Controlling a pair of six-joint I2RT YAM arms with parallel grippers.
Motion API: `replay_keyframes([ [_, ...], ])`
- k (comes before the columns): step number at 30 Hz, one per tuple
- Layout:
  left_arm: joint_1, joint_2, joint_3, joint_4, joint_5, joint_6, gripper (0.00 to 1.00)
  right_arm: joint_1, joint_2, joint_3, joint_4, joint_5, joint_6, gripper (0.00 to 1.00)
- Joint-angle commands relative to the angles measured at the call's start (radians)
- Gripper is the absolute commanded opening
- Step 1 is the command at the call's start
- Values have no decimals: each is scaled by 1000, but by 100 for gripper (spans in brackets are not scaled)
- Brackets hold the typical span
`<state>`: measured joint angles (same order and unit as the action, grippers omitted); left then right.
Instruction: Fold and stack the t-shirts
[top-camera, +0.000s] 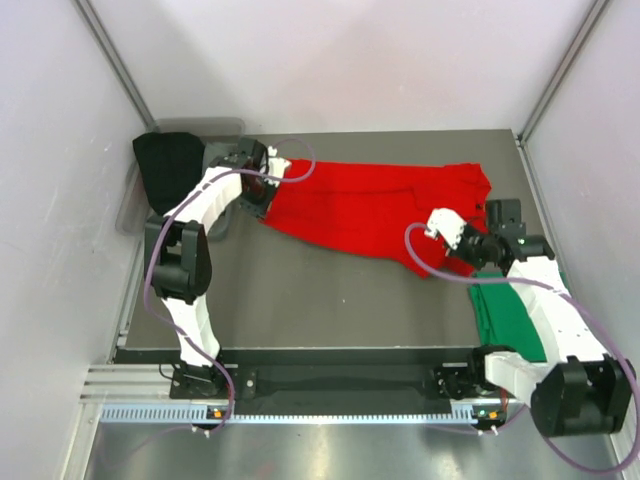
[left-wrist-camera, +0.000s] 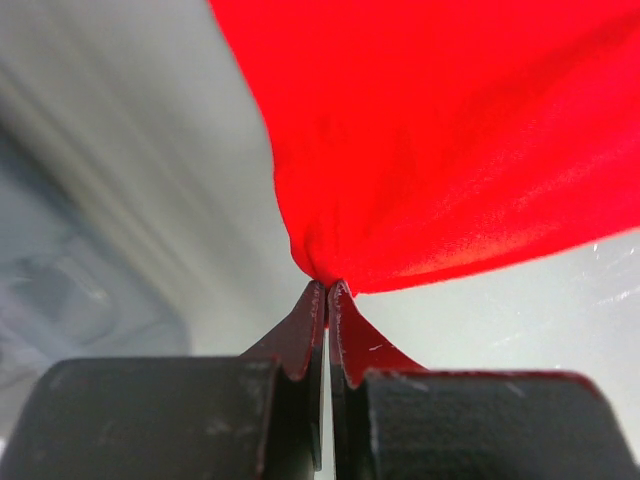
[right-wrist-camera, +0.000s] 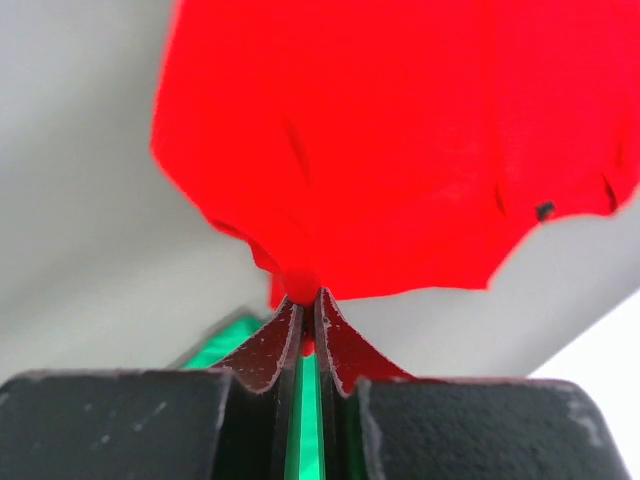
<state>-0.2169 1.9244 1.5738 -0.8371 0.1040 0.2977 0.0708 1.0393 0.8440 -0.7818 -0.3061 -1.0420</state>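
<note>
The red t-shirt (top-camera: 375, 205) hangs stretched across the back of the table between both grippers. My left gripper (top-camera: 262, 183) is shut on its left edge; in the left wrist view the red cloth (left-wrist-camera: 450, 140) fans out from the pinched tips (left-wrist-camera: 327, 288). My right gripper (top-camera: 477, 250) is shut on the shirt's right end; in the right wrist view the red cloth (right-wrist-camera: 400, 150) spreads from the tips (right-wrist-camera: 308, 296). The green t-shirt (top-camera: 510, 315) lies folded at the right edge of the table, below the right gripper, and shows as green (right-wrist-camera: 228, 340) under the jaws.
A dark cloth (top-camera: 170, 170) lies in a clear bin (top-camera: 130, 205) at the back left, off the dark table (top-camera: 330, 300). White enclosure walls stand on the left, right and back. The arm bases sit on the rail (top-camera: 330, 385) at the near edge.
</note>
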Motion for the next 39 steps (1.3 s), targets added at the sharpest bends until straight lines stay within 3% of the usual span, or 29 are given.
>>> replay_keyframes([
  [1, 2, -18, 87, -22, -27, 35, 0, -46, 48, 93, 127, -2, 78, 2],
  [18, 2, 366, 572, -28, -4, 34, 0, -105, 565, 473, 407, 119, 333, 2],
  [24, 2, 397, 604, -5, 0, 31, 0, -105, 745, 674, 403, 142, 346, 2],
  [37, 2, 415, 618, 12, -23, 11, 0, -101, 923, 828, 412, 170, 379, 3],
  [39, 2, 417, 621, 26, -49, -12, 2, -100, 944, 846, 423, 180, 399, 11],
])
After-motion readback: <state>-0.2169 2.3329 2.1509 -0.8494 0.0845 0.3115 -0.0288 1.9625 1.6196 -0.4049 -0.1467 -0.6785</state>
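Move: The t-shirt's far-left corner, where the left gripper carries its pinched hem corner, lies about 18 cm ahead of it, 6 cm right and 7 cm below. The shirt's far-right corner is some 29 cm ahead of the right gripper, 10 cm to its right and 12 cm down. The green shirt sits roughly 12 cm behind the right gripper and 22 cm to its right; the black shirt is about 12 cm ahead of the left gripper and 30 cm left. Carry the lifted near edge of the red shirt forward with both grippers kept shut on it, towards its far edge: the right some 27 cm, drifting a little right and turning about 25 degrees clockwise, the left only about 13 cm, in a low arc that rises 3 cm and sinks back. Stop both short of the far edge, still holding the cloth above the table. ##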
